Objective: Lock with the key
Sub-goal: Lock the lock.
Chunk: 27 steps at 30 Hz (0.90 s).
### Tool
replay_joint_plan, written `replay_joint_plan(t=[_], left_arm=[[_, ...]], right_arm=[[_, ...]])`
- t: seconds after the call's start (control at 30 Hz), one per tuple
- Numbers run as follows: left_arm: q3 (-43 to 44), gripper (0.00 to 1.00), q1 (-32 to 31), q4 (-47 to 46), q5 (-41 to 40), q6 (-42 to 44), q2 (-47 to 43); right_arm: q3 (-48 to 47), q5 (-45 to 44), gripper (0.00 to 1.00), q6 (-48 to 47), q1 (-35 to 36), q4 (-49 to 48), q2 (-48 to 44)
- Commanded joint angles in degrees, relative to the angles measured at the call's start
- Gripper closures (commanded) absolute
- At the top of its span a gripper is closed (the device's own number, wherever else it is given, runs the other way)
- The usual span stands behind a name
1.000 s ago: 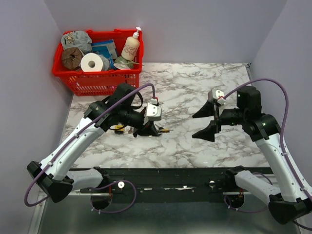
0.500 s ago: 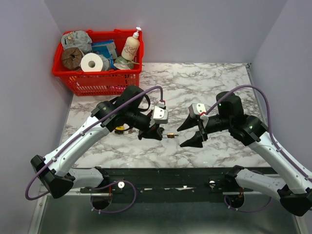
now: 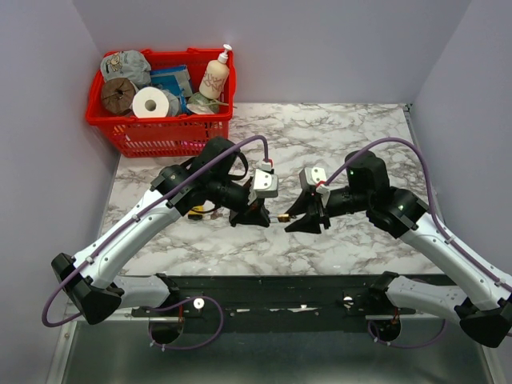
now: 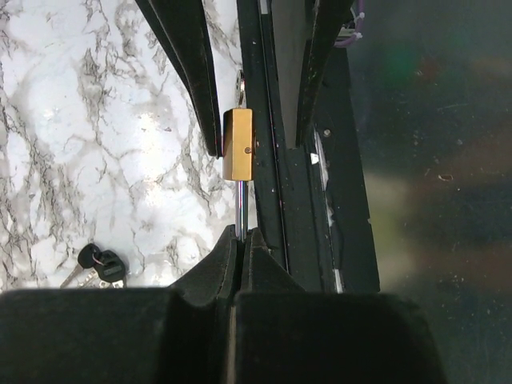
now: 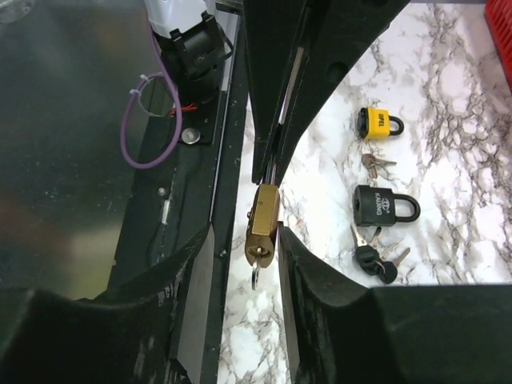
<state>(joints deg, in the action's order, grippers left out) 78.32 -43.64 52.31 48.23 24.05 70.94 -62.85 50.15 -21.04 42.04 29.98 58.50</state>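
Observation:
A brass padlock (image 4: pixel 238 144) hangs in the air, held by its steel shackle (image 4: pixel 240 210) in my shut left gripper (image 4: pixel 242 237). In the right wrist view the padlock (image 5: pixel 262 218) points its keyhole end at the camera, and a key (image 5: pixel 254 277) sticks out of it. My right gripper (image 5: pixel 244 258) stands with one finger on each side of the lock body. The right finger (image 5: pixel 302 256) is close against the body and a gap shows on the left side. From above, the lock (image 3: pixel 280 217) sits between the left gripper (image 3: pixel 256 214) and the right gripper (image 3: pixel 302 216).
On the marble lie a yellow padlock (image 5: pixel 378 124), a black padlock (image 5: pixel 382 206) and two bunches of keys (image 5: pixel 374 260) (image 5: pixel 374 164). A red basket (image 3: pixel 160 128) of household items stands at the back left. The black base rail (image 3: pixel 264 292) runs along the near edge.
The right arm has swung left to the padlock and its jaws have narrowed around the body. The left arm has carried the lock slightly rightward towards it.

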Motion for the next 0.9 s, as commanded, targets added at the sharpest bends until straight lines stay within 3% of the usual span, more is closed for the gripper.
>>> replay_joint_plan(t=[0.0,0.27,0.47,0.87], left_arm=[[1.13,1.00,-0.31,-3.44,-0.15,-2.07,-0.27],[0.69,1.00,-0.22,-6.00,-0.68,-4.45,-0.27],[1.04,1.00,-0.48,-6.87,1.34,-5.85,-0.18],[1.92,1.00,-3.03,-15.30,1.17,-13.06,1.22]], right_arm=[[0.45,-1.11,0.58,0.64,0.58,-2.55,0.12],[1.06,-1.37,0.78,1.70,0.94,-3.43,0.56],[1.24,-1.46,0.99,1.79,1.02,-3.87,1.09],[2.12,-0.41,0.99,4.69,3.83,-6.94,2.76]])
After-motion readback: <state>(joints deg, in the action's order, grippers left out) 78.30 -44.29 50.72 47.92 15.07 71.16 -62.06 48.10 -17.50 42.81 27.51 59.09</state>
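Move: The brass padlock, with a key in its outer end, hangs by its long shackle from the left gripper. Its body is about 4 cm to the left hand's right, 1 cm back and 2 cm lower. From the right hand the body is only some 1 cm left and 1 cm ahead, level with it. On the table about 22 cm below the left hand, loose keys lie about 14 cm ahead and 2 cm left, and the black padlock about 15 cm ahead and 8 cm left. Close the right gripper to about half its present gap, shifting it forward by roughly 1 cm, so its two fingers pinch the sides of the brass body. Keep the left gripper shut on the shackle and, late on, twist it by under 10 degrees, then ease the right hand half a centimetre back and slightly left, towards the left gripper. ##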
